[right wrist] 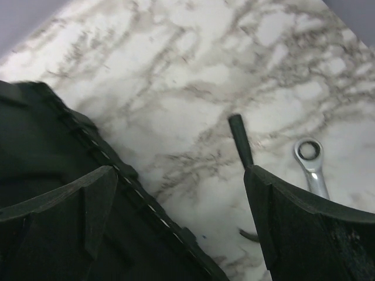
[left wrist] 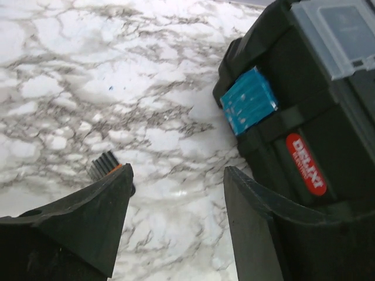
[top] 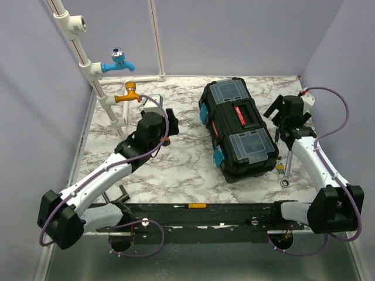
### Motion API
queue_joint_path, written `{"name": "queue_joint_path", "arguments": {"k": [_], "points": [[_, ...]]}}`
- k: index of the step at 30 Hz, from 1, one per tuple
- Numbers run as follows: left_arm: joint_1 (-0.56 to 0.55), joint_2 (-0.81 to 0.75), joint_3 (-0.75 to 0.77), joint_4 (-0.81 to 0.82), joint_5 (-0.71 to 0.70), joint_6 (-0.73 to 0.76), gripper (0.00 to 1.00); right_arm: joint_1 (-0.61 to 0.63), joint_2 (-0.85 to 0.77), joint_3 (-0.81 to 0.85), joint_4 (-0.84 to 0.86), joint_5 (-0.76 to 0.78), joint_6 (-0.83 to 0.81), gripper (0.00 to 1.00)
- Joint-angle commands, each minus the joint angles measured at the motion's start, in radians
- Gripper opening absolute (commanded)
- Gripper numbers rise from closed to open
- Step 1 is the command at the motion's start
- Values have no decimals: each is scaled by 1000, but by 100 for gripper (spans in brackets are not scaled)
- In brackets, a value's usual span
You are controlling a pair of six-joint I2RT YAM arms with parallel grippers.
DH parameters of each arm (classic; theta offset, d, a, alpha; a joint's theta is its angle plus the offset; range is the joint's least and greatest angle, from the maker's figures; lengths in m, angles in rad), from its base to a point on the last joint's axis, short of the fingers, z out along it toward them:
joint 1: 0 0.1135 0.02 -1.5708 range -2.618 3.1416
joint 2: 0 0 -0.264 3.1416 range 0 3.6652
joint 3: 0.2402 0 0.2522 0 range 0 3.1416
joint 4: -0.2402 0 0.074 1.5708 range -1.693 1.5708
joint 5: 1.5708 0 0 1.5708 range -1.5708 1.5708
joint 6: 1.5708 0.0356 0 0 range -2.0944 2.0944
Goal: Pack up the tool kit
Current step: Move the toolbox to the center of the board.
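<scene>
The black tool kit [top: 237, 129] sits closed on the marble table [top: 176, 170], its red-black handle on top and its clear lids down. My left gripper [top: 170, 124] hovers left of it, open and empty. In the left wrist view the gripper [left wrist: 177, 175] has only marble between its fingers, with the kit's teal latch [left wrist: 249, 100] to the right. A ridged black-and-orange tool handle [left wrist: 104, 164] peeks out behind the left finger. My right gripper [top: 285, 124] stands open and empty at the kit's right side. A wrench [top: 286, 168] lies just in front of it. In the right wrist view the gripper [right wrist: 180, 175] spans the kit's edge [right wrist: 88, 158] and the marble, near a black rod [right wrist: 240, 140] and the wrench's ring end [right wrist: 309, 151].
White pipes carry a blue tap [top: 119, 61] and an orange tap [top: 130, 93] at the back left. A yellow-and-black tool [top: 196, 206] lies on the front rail. Grey walls close in the table at the back and on both sides.
</scene>
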Motion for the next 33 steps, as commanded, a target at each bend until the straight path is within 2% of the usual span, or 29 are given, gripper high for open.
{"name": "queue_joint_path", "arguments": {"k": [1,3,5,7,9,13,16,19,21,23,25,28,30,33], "points": [[1,-190,-191,94,6,60,70,-5,-101,-119,-63,104,67,100],[1,-261,-261,87,-24,65,81,-5,-167,-180,-70,46,75,100],[5,-315,-321,77,-50,71,90,-6,-206,-253,-17,-117,47,100],[20,-357,-382,83,-59,71,95,-1,-187,-283,19,-317,81,97],[56,-390,-436,94,-34,57,96,52,-138,-299,104,-402,99,96],[188,-411,-509,138,56,42,96,185,-24,-216,142,-313,84,99],[228,-437,-542,158,21,68,96,185,-11,-205,186,-309,90,100],[248,-473,-582,199,-34,84,96,181,-17,-195,202,-229,38,100],[251,-489,-601,227,-103,118,96,145,-18,-189,204,-177,18,100],[251,-486,-632,312,-182,162,96,66,-15,-202,246,-204,4,100],[252,-464,-639,360,-202,190,96,1,-32,-271,368,-222,-55,100],[253,-402,-605,365,-220,219,96,-3,-125,-513,758,-143,-195,100],[256,-375,-595,387,-254,256,96,-3,-139,-673,1020,-164,-302,100],[270,-374,-602,415,-230,298,96,-3,-102,-786,1208,-232,-384,100]]}}
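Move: From the right hand, open beside the toolbox's right long side, the toolbox's middle lies about 20 cm left, 8 cm back and 10 cm lower. The black screwdriver is nearly straight below that hand, some 20 cm down. The wrench lies about 12 cm back and 5 cm right, at table height. From the left hand the toolbox is roughly 34 cm to the right and 3 cm back, with its middle some 14 cm lower. The wide-open right hand first eases back about 5 cm and sinks a little, then sweeps some 8 cm left and 5 cm forward into the toolbox's right side to push it left, before drawing off right and finally back and down, its fingers tipping up some 20 degrees. Meanwhile the left hand retreats from the toolbox, first mostly back, then left and down, ending some 16 cm left and turned about 20 degrees counter-clockwise as its fingers finish opening. ##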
